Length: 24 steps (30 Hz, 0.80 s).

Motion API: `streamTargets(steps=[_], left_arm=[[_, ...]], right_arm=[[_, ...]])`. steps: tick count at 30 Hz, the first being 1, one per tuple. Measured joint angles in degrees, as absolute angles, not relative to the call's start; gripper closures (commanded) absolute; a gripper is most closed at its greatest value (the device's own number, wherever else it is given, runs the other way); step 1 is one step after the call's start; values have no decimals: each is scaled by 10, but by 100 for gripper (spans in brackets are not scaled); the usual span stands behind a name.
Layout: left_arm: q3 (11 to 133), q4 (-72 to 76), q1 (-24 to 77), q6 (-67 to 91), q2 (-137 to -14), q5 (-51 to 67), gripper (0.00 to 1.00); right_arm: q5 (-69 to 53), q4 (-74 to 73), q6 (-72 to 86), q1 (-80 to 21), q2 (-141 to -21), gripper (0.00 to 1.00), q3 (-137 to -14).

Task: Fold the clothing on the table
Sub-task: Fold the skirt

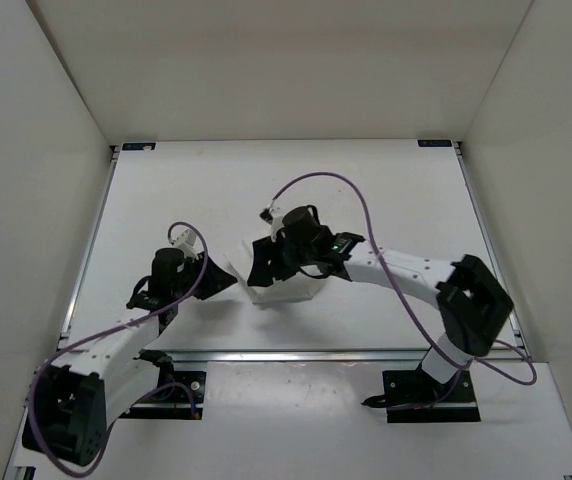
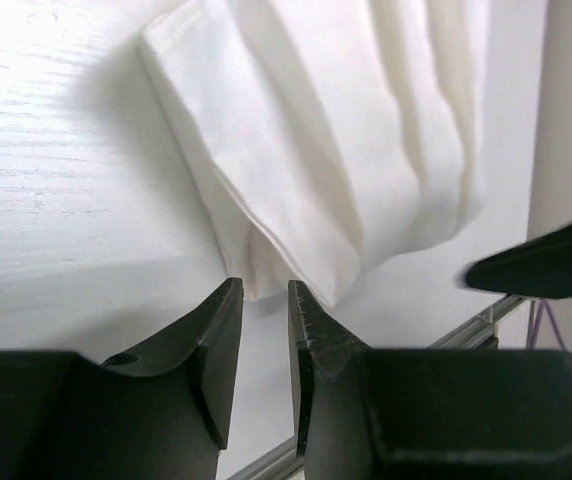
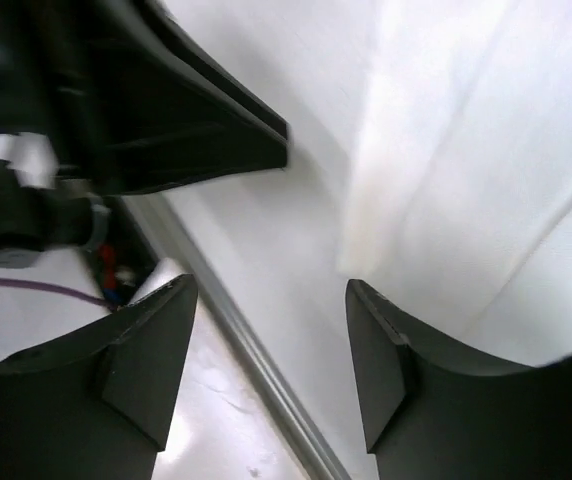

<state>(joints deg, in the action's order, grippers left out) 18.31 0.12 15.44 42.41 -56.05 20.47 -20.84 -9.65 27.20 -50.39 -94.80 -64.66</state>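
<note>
The clothing [image 1: 284, 291] is a small folded white piece lying near the front middle of the table [image 1: 366, 190]. In the left wrist view the clothing [image 2: 316, 150] lies creased just beyond my fingertips. My left gripper [image 2: 264, 295] is open by a narrow gap with nothing in it, at the cloth's near corner. My left gripper [image 1: 211, 278] sits at the cloth's left edge. My right gripper [image 1: 266, 268] hovers over the cloth's left part. Half open and holding nothing, my right gripper [image 3: 271, 295] has the clothing [image 3: 486, 150] beside its right finger.
The table's front metal rail [image 1: 346, 352] runs just near of the cloth, seen also as the rail [image 3: 251, 345] below my right jaws. The two grippers are close together: the left one's finger [image 3: 186, 120] shows in the right wrist view. White walls surround the table.
</note>
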Motion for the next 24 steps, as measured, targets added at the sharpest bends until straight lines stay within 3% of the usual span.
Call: streamTargets(steps=[3, 5, 6, 7, 15, 24], left_arm=[[183, -29, 152, 424, -501, 203, 64], [187, -39, 160, 425, -490, 201, 64], [190, -43, 168, 426, -493, 201, 64], [194, -44, 176, 428, -499, 201, 64], [238, 18, 244, 471, -604, 204, 67], [257, 135, 261, 511, -741, 220, 68]], right_arm=[[-233, -36, 287, -473, -847, 57, -589], [-252, 1, 306, -426, -786, 74, -541], [-263, 23, 317, -393, -761, 92, -515], [-272, 35, 324, -366, -745, 100, -495], [-352, 128, 408, -192, -738, 100, -345], [-421, 278, 482, -229, -831, 100, -314]])
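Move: The folded skirt's middle lies about 12 cm to the right of my left hand and 6 cm farther out, some 6 cm lower; its near left corner is roughly 5 cm to the right and 2 cm back. My right hand hangs over the skirt's left part: the middle is about 7 cm to its right, 7 cm ahead and 8 cm below, while the near right corner lies about 14 cm to the right, level with the hand. I lift my right hand some 8 cm clear of the skirt's left part, sweep it right and forward across to the right side, then sink it back, easing a few centimetres left again; the fingers shut fully and their tips tilt up as the hand turns clockwise. My half-open left hand hops up a little and goes about 7 cm right, in to the skirt's left side, dipping at the end. ##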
